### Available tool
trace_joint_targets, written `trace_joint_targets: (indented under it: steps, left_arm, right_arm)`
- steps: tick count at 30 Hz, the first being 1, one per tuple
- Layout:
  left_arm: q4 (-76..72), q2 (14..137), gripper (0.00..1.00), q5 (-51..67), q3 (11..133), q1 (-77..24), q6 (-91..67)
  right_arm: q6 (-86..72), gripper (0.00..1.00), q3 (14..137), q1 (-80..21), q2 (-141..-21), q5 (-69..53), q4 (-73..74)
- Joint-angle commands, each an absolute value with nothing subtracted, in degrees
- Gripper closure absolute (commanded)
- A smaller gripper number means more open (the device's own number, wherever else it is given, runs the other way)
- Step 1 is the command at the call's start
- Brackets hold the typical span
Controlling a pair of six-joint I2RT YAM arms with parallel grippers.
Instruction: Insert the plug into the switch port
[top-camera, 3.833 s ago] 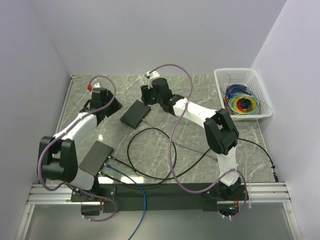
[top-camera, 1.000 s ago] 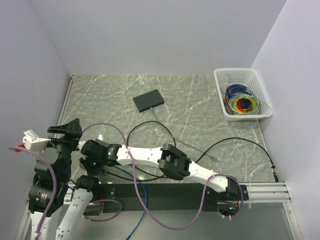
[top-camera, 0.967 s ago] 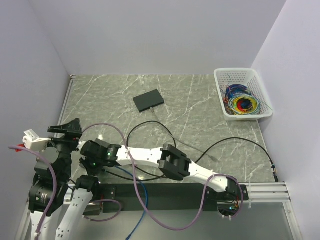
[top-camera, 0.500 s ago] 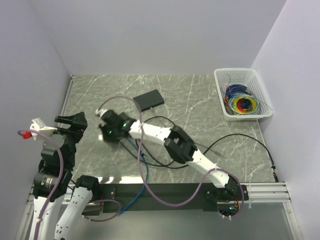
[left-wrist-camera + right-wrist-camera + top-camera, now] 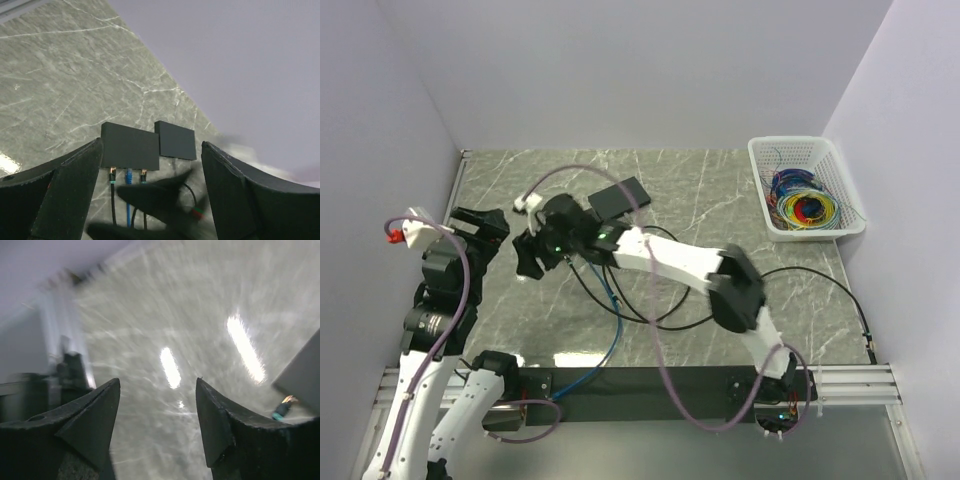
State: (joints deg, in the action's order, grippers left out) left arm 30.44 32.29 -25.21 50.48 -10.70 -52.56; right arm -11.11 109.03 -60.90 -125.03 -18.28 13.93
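Note:
In the left wrist view a black switch (image 5: 130,146) lies on the marble with three plugs in its near edge: a blue one (image 5: 129,175) between two black ones (image 5: 112,175). A second black box (image 5: 175,140) lies just behind it and also shows in the top view (image 5: 618,197). My left gripper (image 5: 152,145) is open and empty, raised at the left (image 5: 485,225). My right gripper (image 5: 528,258) is open and empty over the table's left part, blurred (image 5: 158,381). A plug (image 5: 282,407) shows at the right edge of its view. In the top view my right wrist hides the switch.
A white basket (image 5: 807,150) of coloured wires stands at the back right. Black cables (image 5: 665,300) and a blue cable (image 5: 610,320) loop over the middle of the table. The side walls stand close on the left and right.
My right arm has swung from the near left corner up toward the back left. The cables have followed it. My left gripper has risen and moved farther back.

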Motion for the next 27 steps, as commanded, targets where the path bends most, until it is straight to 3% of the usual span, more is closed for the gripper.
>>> trace_joint_targets:
  steps: [1,12,22,25,26,27]
  left_arm:
    - [27.2,34.0,0.14,-24.1,50.7,-10.7,-49.5]
    - [24.1,37.2,0.12,-21.4,45.9,-10.7,-42.2]
    - [18.9,41.9,0.11,-14.9,44.6,-9.7,-37.4]
    - [18.2,42.3,0.11,-14.3,44.5,-8.7,-37.3]
    - [17.9,42.3,0.11,-13.0,44.1,-8.4,-37.2]
    - [17.7,42.3,0.11,-12.7,43.9,-8.2,-37.2]
  right_arm:
    - [-8.0,0.31,104.3,-59.3,-109.6,-15.3,6.6]
    - [-6.5,0.3,78.3,-56.8,-84.2,12.1,13.4]
    - [-15.1,0.23,51.7,-56.2,-60.0,21.3,15.0]
    - [-17.5,0.12,45.3,-56.2,-53.0,17.6,12.6]
    - [-19.2,0.01,43.4,-56.1,-51.1,16.5,10.0]
    - [-20.3,0.0,40.2,-56.1,-49.3,16.7,8.5]
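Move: The switch with its three plugs lies about 16 cm ahead of the empty right hand, 5 cm to its right and 14 cm below. The second switch sits roughly 12 cm farther right and 10 cm beyond the first. The loose black plug is some 16 cm to the right hand's right, about 1 cm nearer the base and 15 cm down. From the left hand, the first switch is about 18 cm ahead, 12 cm right and 29 cm below. The switch and its plugs are left behind as the right hand swings about 30 cm right, away from them and over the cables, arching up nearly 20 cm first and then sinking most of that back. It turns clockwise nearly 40 degrees and opens its fingers wide, touching nothing at the end. The open left hand sinks about 7 cm and eases forward towards the switch, tipping down and rolling slightly. ##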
